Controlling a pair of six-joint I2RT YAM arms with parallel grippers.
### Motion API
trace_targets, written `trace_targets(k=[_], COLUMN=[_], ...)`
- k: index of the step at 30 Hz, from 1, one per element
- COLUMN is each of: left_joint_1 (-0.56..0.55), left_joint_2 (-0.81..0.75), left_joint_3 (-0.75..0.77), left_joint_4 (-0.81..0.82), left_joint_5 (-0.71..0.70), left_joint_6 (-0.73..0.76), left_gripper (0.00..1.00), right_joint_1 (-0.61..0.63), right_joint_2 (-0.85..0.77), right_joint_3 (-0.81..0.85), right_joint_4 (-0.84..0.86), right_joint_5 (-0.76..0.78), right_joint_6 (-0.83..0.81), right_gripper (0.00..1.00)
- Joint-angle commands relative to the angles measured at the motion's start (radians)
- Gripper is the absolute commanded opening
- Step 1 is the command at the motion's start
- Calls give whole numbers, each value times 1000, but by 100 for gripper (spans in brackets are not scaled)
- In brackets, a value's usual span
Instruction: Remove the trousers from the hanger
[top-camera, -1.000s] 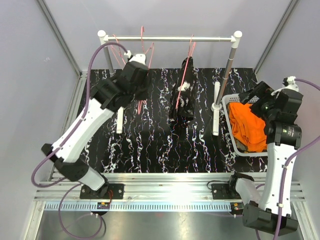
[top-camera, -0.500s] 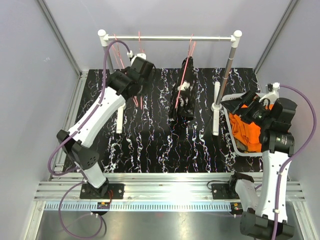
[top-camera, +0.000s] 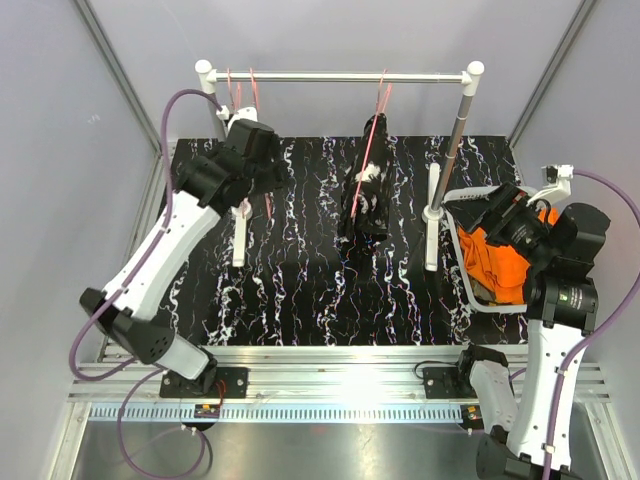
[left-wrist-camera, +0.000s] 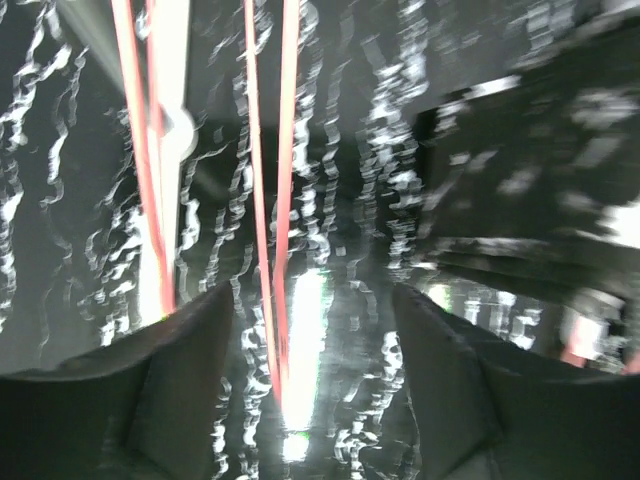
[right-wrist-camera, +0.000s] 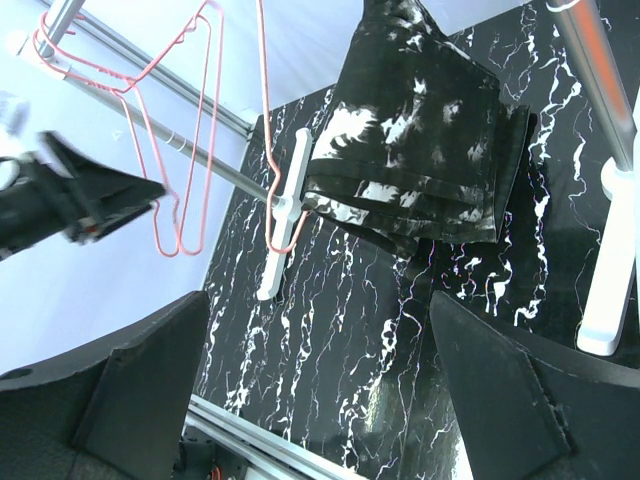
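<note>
The black trousers (top-camera: 367, 195) with white markings hang folded over a red wire hanger (top-camera: 383, 100) at the middle of the rail; the right wrist view shows them (right-wrist-camera: 420, 140) on that hanger (right-wrist-camera: 262, 100). Bright orange trousers (top-camera: 505, 255) lie bunched in the white basket (top-camera: 452, 228) on the right. My left gripper (top-camera: 258, 160) is up by the rail's left end and stands open (left-wrist-camera: 312, 300). Two red wires of an empty hanger (left-wrist-camera: 285, 200) run through the gap without being pinched. My right gripper (top-camera: 470, 212) hovers over the basket's far-left corner, open and empty (right-wrist-camera: 320, 300).
Empty red hangers (top-camera: 240, 92) hang bunched at the rail's left end. The rail's grey posts (top-camera: 470, 75) and white feet (top-camera: 432, 235) stand on the black marbled mat (top-camera: 300, 280). Grey walls close in on both sides.
My left gripper has gone from shut to open and moved left along the rail; the empty hangers now sit further left. The right gripper swung left over the basket.
</note>
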Motion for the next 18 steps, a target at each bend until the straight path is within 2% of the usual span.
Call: trace_targets(k=[1, 2, 3, 6, 8, 9, 13, 18], left_joint_1=[-44, -79, -96, -177, -229, -245, -336, -372], left_joint_2=[-131, -174, -193, -240, -248, -244, -186, -95], left_joint_3=[-10, -15, -9, 8, 17, 20, 62, 77], left_joint_4=[112, 123, 130, 152, 193, 210, 230, 299], left_joint_5=[17, -21, -38, -105, -81, -63, -29, 109], left_joint_6=[-14, -18, -18, 5, 40, 57, 123, 207], left_gripper=[73, 82, 85, 94, 94, 99, 99, 99], right_joint_1=[0, 0, 1, 0, 1, 0, 0, 0], right_joint_2=[-5, -7, -13, -16, -19, -25, -51, -117], right_joint_3=[39, 45, 45, 51, 48, 45, 46, 43], right_joint_4=[-27, -33, -34, -39, -25, -19, -10, -4], right_joint_5=[14, 16, 22, 30, -4, -18, -71, -96], right_joint_6=[-15, -23, -23, -17, -3, 3, 17, 20], right_gripper=[100, 100, 100, 99, 100, 99, 100, 99])
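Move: The hanger still carrying the black trousers hangs some 20 cm to the left hand's right, about level with it forward and in height; the trousers' middle is roughly 10 cm below the hand, also about 20 cm right and 1 cm farther out. The empty hanger just let go is about 2 cm to the hand's left, level with it, with the other empty one about 6 cm left and level. From the right hand, the loaded hanger lies about 12 cm ahead, 17 cm left and 6 cm lower. The empty hanger is left on the rail as the left hand, already letting go, opens fully and backs off up and back, about 13 cm up and 8 cm back. The hand then swings right, some 11 cm in all, high across towards the black trousers' hanger, tipping its fingers up and turning clockwise about 25 degrees. The open right hand eases back by under 3 cm. ##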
